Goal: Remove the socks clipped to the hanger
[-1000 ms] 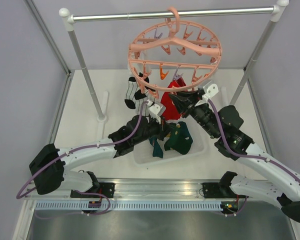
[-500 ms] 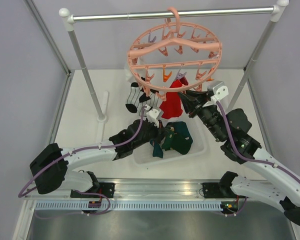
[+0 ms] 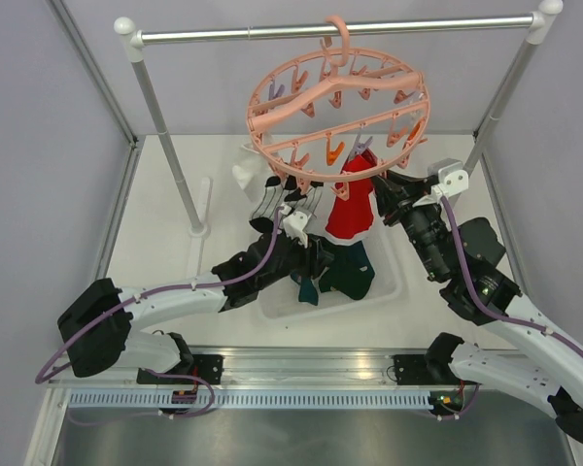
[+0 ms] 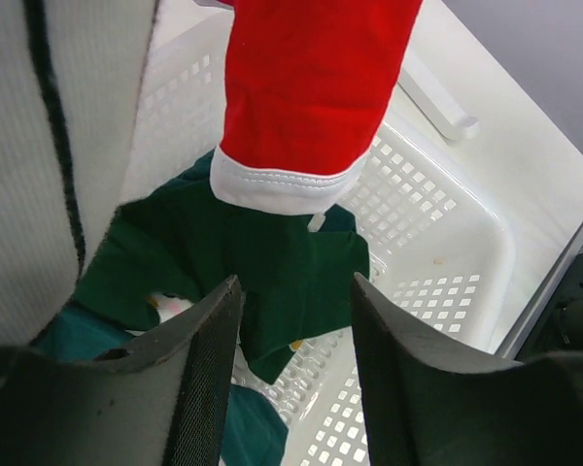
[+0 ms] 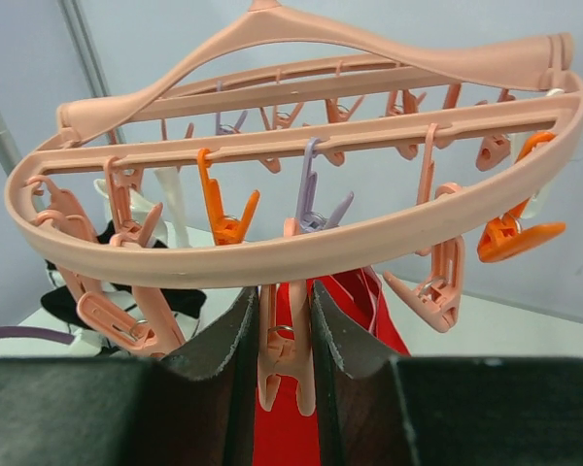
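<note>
The salmon-pink ring hanger (image 3: pixel 340 107) hangs tilted from its hook on the rail. My right gripper (image 3: pixel 381 190) (image 5: pixel 285 291) is shut on a pink clip (image 5: pixel 288 354) under the ring's near rim. A red sock (image 3: pixel 353 206) (image 5: pixel 364 296) hangs right behind that clip. White striped socks (image 3: pixel 272 194) dangle from the ring's left side. My left gripper (image 3: pixel 314 258) (image 4: pixel 296 282) is open over the tray with nothing between its fingers. Below it lie dark green socks (image 3: pixel 348 272) (image 4: pixel 272 257). The red sock's white cuff (image 4: pixel 282 189) hangs just ahead of it.
A white perforated tray (image 3: pixel 274 307) (image 4: pixel 447 233) sits between the arms and holds the dropped socks. The silver rail (image 3: pixel 272 31) rests on two slanted poles (image 3: pixel 170 146). Grey walls close in both sides. Several free clips (image 5: pixel 219 209) dangle from the ring.
My left gripper has opened over the tray. The right gripper has moved up and to the right with the clip, turning the hanger and swinging the red sock.
</note>
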Tool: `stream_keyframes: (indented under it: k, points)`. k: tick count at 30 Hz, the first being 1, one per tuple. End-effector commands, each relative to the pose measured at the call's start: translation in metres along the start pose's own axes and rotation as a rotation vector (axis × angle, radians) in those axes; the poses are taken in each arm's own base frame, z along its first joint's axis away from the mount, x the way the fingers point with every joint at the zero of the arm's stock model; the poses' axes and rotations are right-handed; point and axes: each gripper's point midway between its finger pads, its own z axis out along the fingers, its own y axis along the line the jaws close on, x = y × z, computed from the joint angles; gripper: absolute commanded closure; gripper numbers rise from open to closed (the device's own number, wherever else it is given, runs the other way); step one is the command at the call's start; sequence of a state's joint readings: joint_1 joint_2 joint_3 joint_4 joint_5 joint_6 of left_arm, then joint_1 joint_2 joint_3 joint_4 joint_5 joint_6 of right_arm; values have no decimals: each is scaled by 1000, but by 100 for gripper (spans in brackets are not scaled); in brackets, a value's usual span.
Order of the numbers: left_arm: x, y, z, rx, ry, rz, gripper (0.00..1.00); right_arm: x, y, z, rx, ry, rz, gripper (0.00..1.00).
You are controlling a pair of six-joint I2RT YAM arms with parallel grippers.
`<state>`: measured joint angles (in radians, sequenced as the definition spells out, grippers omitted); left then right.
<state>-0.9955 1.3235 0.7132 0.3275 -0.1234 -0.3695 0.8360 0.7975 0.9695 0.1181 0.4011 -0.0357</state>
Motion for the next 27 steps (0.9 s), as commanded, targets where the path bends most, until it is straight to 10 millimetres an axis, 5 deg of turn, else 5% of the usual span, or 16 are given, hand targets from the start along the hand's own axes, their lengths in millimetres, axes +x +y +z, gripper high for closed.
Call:
stream_keyframes:
  k: [1, 10, 17, 27]
  points:
    - [-5, -6, -7, 33, -16, 27, 46, -9, -14, -2, 72, -16, -16, 91]
    - [-3, -17, -31, 134, -44, 44, 42, -8, -18, 2, 103, -6, -32, 91]
    - [-19, -35, -63, 246, -112, 41, 41, -10, -18, 5, 109, -4, -48, 91]
    - [-45, -4, -86, 70, -210, -5, 46, -15, -19, 5, 106, -15, -47, 91]
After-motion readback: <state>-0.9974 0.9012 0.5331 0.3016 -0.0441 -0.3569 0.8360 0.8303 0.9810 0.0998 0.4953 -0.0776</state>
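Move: The red sock hangs from the hanger about 7 cm ahead of the empty left hand, 6 cm to its right and 13 cm above. The striped socks hang some 5 cm ahead, 5 cm left and 12 cm up; the dropped green socks lie 5 cm ahead, 5 cm right and 12 cm below. From the right hand the red sock is roughly 6 cm ahead, 4 cm left and 12 cm below. Left hand, still half open, rises 6 cm and draws back-left above the basket; right keeps pinching the hanger's peg. ##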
